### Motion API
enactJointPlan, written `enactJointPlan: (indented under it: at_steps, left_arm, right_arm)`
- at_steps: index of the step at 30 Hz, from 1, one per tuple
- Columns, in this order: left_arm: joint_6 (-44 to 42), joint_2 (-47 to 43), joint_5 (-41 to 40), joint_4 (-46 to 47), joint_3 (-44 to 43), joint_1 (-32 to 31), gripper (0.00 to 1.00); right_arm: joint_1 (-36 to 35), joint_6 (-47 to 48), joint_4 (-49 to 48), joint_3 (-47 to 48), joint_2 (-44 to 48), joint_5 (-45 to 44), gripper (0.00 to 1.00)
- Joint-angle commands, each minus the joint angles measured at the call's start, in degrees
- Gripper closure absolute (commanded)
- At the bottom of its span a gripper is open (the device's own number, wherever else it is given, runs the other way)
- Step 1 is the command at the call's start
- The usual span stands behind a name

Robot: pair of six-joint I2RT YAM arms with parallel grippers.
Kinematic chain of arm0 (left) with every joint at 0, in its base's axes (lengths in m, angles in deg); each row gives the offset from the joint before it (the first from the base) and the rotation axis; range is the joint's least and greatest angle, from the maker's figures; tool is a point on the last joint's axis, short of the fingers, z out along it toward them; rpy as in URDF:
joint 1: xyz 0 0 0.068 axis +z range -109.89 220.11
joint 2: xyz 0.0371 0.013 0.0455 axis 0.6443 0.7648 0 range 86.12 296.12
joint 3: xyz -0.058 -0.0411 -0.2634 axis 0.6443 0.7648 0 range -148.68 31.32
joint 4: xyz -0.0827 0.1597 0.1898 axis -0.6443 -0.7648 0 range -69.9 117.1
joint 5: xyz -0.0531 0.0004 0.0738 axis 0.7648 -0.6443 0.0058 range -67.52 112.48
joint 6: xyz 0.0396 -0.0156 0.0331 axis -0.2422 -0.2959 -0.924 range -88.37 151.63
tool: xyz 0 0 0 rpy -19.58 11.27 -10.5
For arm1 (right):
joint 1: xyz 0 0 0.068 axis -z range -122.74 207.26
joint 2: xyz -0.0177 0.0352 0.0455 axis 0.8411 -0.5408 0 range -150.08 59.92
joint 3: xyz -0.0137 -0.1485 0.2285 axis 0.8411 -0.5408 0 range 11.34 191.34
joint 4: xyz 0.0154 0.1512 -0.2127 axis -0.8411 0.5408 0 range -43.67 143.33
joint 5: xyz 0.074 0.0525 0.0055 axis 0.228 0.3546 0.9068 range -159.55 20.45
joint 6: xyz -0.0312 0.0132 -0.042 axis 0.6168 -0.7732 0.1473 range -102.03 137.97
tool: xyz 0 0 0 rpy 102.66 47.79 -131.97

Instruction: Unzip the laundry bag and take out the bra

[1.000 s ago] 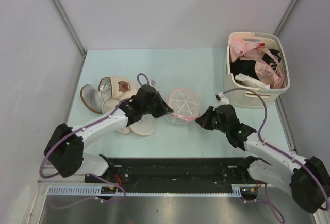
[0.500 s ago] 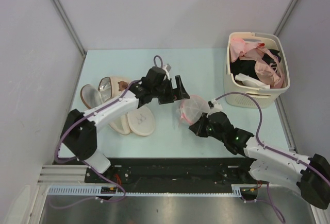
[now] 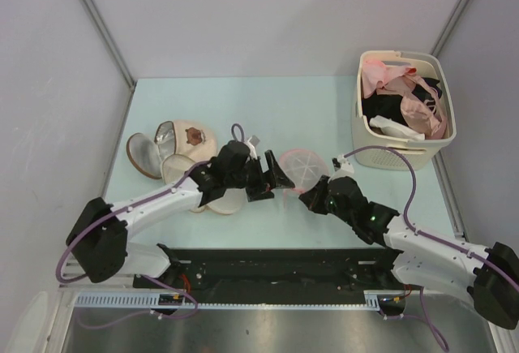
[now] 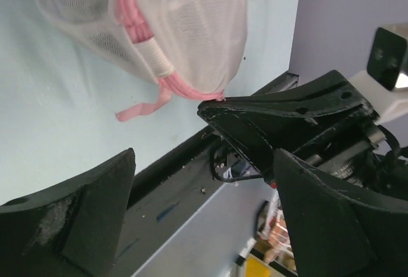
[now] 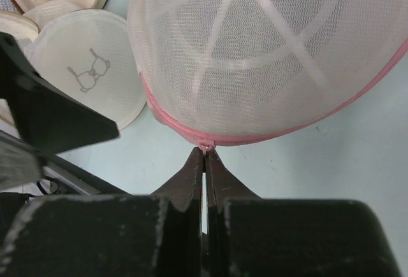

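The laundry bag (image 3: pixel 303 165), round white mesh with a pink zip rim, lies mid-table and fills the top of the right wrist view (image 5: pixel 268 54). My right gripper (image 3: pixel 313 196) is shut on the pink zip pull (image 5: pixel 204 146) at the bag's near rim. My left gripper (image 3: pixel 272 181) stands open just left of the bag, nothing between its fingers (image 4: pixel 70 220). In the left wrist view the bag (image 4: pixel 185 28) hangs at the top with a pink ribbon tab (image 4: pixel 137 108) trailing from its rim. No bra shows through the mesh; it is hidden.
Cream bra wash bags lie behind and partly under the left arm, also visible in the right wrist view (image 5: pixel 89 67). A cream slotted basket (image 3: pixel 403 154) with pink and black garments stands at the back right. Grey walls close in the table.
My left gripper opened, swung up and back, then came down left of the bag. My right gripper moved in onto the zip pull; the bag shifted slightly right.
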Motion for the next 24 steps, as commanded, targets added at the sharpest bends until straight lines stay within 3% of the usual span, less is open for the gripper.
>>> enactJointPlan:
  at_steps: [1,4,8,18,21,23,24]
  left_arm:
    - [10.2,1.9,1.7,8.3,0.9,-1.8,0.06]
    - [11.3,4.6,1.7,11.9,-0.5,-2.3,0.14]
    - [9.8,8.3,0.1,9.7,-3.7,-2.5,0.26]
    - [9.2,11.8,-2.7,9.8,-3.6,-3.1,0.29]
    - [9.8,12.7,-4.0,10.0,-3.5,-3.1,0.46]
    - [9.8,13.4,-5.2,9.7,-4.0,-3.1,0.72]
    - [9.5,14.0,-5.7,9.0,-4.4,-3.1,0.90]
  right_arm:
    - [-0.1,-0.7,-1.5,0.5,-0.6,-1.7,1.00]
    - [-0.5,-0.3,-1.7,0.5,-0.6,-2.2,1.00]
    - [-0.4,-0.3,-2.1,0.5,-0.2,-2.3,1.00]
    - [-0.5,-0.1,-0.9,0.5,1.0,-2.3,1.00]
    - [-0.4,-0.3,-0.8,0.5,1.2,-2.5,1.00]
    - [-0.5,-0.3,-0.9,0.5,1.2,-2.5,1.00]
    - [-0.4,-0.3,-0.8,0.5,1.2,-2.5,1.00]
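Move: The laundry bag's pink zip edge, the spot beside the right fingertips, lies about 4 cm to the right of the left hand, 2 cm ahead and 4 cm below; those right fingertips are some 6 cm to the right, level fore and aft and 5 cm lower. The bag's middle is roughly 5 cm ahead, 6 cm right and 7 cm down. From the right hand, that zip edge is about 2 cm left, 2 cm ahead and level. To the bag's pink zip edge, beside where the right fingers still pinch the pink tab and hold still, the left hand comes about 4 cm right and 4 cm down, edging slightly forward and tipping barely. Its fingers start wide, narrow slowly on the way, then shut to about a third open around the edge, one fingertip coming up against the fabric. ##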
